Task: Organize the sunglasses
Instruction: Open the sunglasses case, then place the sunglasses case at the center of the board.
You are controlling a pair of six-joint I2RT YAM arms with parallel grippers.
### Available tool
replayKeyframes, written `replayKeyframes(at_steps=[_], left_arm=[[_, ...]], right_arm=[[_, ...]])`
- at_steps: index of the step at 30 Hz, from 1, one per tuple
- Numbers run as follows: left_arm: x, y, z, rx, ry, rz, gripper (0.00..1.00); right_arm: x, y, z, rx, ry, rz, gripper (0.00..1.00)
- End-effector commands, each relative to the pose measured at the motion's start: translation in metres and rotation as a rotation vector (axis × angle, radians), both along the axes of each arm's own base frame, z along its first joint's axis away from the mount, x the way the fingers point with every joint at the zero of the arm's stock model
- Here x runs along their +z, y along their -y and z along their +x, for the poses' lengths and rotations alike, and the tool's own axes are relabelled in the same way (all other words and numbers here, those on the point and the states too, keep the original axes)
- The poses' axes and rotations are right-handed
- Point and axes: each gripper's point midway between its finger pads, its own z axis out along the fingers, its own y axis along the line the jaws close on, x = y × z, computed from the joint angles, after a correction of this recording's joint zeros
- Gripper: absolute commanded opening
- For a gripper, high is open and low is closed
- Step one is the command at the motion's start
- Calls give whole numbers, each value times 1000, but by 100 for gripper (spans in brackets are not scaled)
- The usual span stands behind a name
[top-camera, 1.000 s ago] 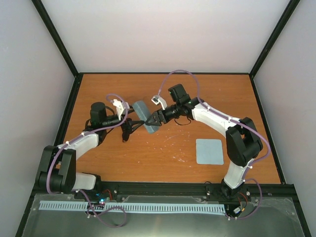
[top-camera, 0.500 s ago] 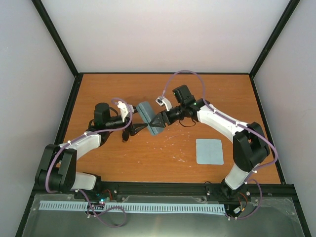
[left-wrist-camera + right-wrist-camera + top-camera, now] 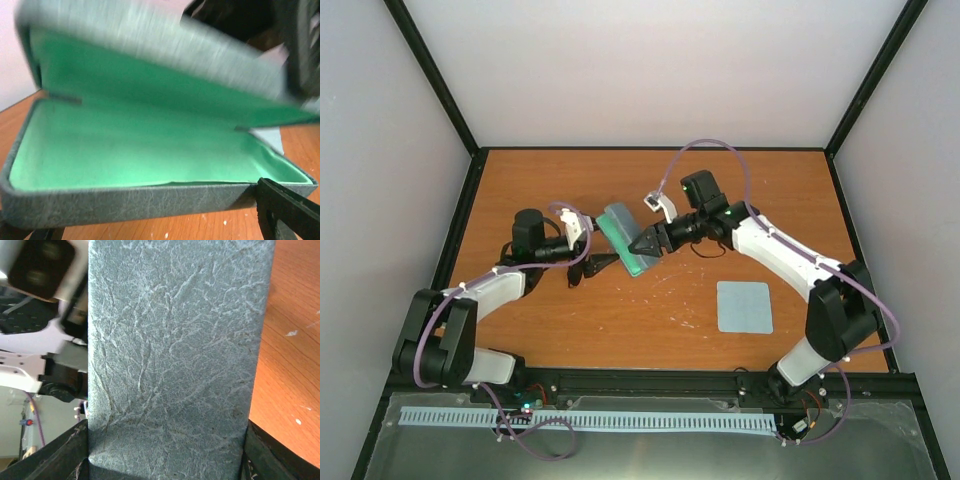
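Note:
The grey-blue case (image 3: 623, 238) is held open above the table, its green lining (image 3: 140, 145) showing. My right gripper (image 3: 645, 243) is shut on the lid (image 3: 170, 350), with a finger on each long edge, and holds it tilted up. My left gripper (image 3: 603, 262) is open just in front of the case's lower shell (image 3: 125, 202). One of its fingertips (image 3: 287, 212) shows at the shell's right corner. A small black shape on the table by my left wrist looks like the sunglasses (image 3: 572, 277). My left arm partly hides them.
A flat pale blue cloth (image 3: 744, 306) lies on the table to the right, near my right arm's base. Black frame rails (image 3: 650, 150) border the wooden table, with grey walls behind them.
My right gripper has moved right and lifted the lid, so the green inside now shows. My left gripper has moved right, up to the case's front.

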Motion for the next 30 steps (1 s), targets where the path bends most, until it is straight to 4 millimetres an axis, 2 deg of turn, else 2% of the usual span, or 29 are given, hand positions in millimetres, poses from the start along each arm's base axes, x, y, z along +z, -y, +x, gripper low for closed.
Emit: replayKeyframes(at_steps=[1,5,8,12,15,19,21,23,30], left_arm=[[-34,-3,17,111,-12,108,99],[-34,-2,16,109,-7,112,100],[-32,-2,16,115,-3,111,100],[-22,-6,20,151,2,113,99],[-19,-10,22,179,10,145,99],[-16,-19,24,230,22,189,99],[-15,-24,25,259,27,205,100],[-14,-28,25,279,30,213,99],[-15,-35,25,302,26,223,99]], right_arm=[[96,-17,-72,313,54,319,3],[98,-15,-72,297,63,314,3],[83,-13,-52,191,85,236,3],[48,10,5,-38,49,121,3],[18,32,37,-119,-3,81,3],[-25,48,62,-134,-76,9,3],[-57,52,72,-134,-143,-32,3],[-80,56,79,-128,-198,-45,3],[-118,65,98,-135,-302,-43,4]])
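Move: My right fingers already hold the half-open case by its lid, the case's middle about 3 cm to their left and 1 cm ahead. The bare patch of table it goes to lies some 8 cm ahead of them, 3 cm left and 17 cm below. From my left hand the case is about 6 cm right and 4 cm ahead, roughly level, its tray rim at my open fingers. The sunglasses lie some 8 cm left of this hand, 5 cm ahead and 14 cm down. With my right hand I keep my grip across the lid and lift the case about 5 cm, drawing it slightly back, clear of my left fingers; then I swing it forward and right and lower it fast, some 18 cm, towards the open table. My left hand, fingers wide open, dips 3 cm, comes free of the tray rim, then eases left and a little forward, turning about 15 degrees counter-clockwise. ##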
